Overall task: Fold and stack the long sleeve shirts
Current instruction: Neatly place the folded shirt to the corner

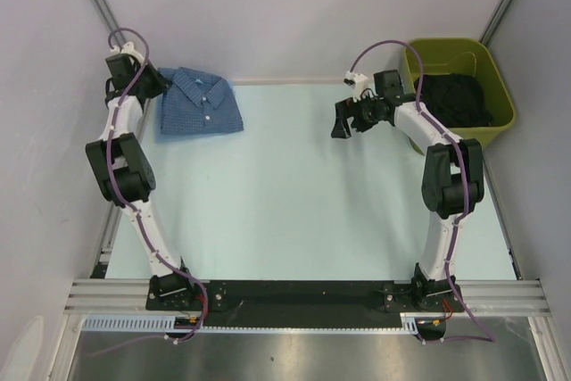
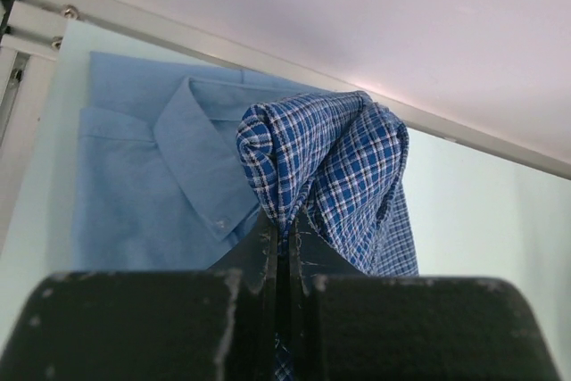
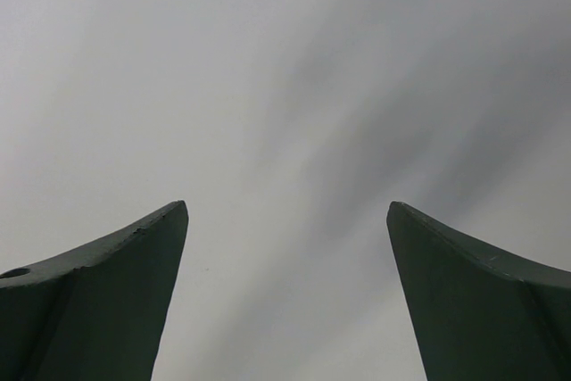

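Observation:
A folded medium blue checked shirt [image 1: 201,103] hangs from my left gripper over the far left of the table. My left gripper [image 1: 158,86] is at its left edge, shut on a bunched fold of the checked cloth [image 2: 330,158]. In the left wrist view the left gripper [image 2: 287,220] holds that fold raised over a plain pale blue collared shirt [image 2: 134,176], which lies flat beneath it. My right gripper [image 1: 339,120] hovers at the far right of the table, open and pointing left. In the right wrist view the right gripper [image 3: 287,211] has nothing between its fingers, only bare table top ahead.
A green bin [image 1: 446,44] holding dark clothes [image 1: 455,100] stands at the far right corner, just behind my right arm. The pale green table top [image 1: 294,194] is ringed by grey walls and a metal frame rail [image 2: 464,131].

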### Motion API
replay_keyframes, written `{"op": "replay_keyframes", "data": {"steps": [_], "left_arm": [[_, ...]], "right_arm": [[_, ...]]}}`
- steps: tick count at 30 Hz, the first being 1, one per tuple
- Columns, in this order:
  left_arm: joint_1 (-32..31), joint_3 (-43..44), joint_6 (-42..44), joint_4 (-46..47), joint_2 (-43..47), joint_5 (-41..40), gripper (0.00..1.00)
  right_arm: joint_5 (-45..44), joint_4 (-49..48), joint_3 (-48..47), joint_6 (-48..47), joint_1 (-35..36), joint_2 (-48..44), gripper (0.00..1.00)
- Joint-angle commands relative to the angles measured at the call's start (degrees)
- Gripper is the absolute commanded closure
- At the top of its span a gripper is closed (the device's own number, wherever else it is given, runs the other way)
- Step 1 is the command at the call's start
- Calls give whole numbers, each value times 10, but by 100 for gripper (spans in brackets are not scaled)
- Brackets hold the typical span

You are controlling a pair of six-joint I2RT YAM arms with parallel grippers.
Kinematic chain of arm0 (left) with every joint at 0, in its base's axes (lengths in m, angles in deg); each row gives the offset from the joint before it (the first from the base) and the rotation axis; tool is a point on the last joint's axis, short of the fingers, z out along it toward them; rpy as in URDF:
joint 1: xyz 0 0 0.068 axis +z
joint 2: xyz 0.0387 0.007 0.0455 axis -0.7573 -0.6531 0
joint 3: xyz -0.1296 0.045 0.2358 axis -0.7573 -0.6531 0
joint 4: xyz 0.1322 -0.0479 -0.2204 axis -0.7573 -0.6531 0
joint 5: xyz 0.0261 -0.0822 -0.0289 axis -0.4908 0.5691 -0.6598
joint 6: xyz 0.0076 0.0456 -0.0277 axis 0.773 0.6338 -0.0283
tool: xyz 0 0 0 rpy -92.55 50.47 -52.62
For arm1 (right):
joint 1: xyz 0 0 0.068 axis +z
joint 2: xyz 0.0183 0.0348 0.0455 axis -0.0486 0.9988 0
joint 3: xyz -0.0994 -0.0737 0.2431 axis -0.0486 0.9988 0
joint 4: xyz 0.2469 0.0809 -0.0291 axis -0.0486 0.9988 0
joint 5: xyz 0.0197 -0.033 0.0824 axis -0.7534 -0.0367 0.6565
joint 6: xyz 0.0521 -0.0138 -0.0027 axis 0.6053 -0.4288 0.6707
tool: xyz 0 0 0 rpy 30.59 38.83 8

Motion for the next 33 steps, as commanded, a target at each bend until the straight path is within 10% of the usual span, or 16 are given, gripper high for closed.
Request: {"op": "replay_keyframes", "data": {"steps": [1, 28, 33], "left_arm": [[21, -13, -11, 61, 1, 4, 100], [39, 161, 187, -29, -123, 45, 98], [39, 178, 216, -34, -118, 27, 53]], "right_arm": [[-10, 2, -27, -15, 8, -3, 0], [-7, 33, -43, -23, 15, 17, 0], [-3, 40, -48, -25, 14, 18, 0]]}}
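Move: The left hand still holds the checked shirt by its far left corner; the shirt's middle is about 9 cm to the hand's right, 3 cm back and 12 below. The blue shirt it goes onto has its middle some 7 cm right, 5 back and 14 below. The table's far left corner lies roughly 5 cm ahead, 7 left and 15 below. From the idle right hand, the blue shirt is about 49 cm left, 8 ahead and 8 below. Down and to the left first, the left hand carries the gripped corner of the checked shirt about 5 cm lower and 4 to 5 cm left, then eases forward a little towards the table's far left corner. The wrist rolls some 10 degrees, its left side rising, with a slight clockwise turn, and right at the end the fingers start to part around the cloth. ##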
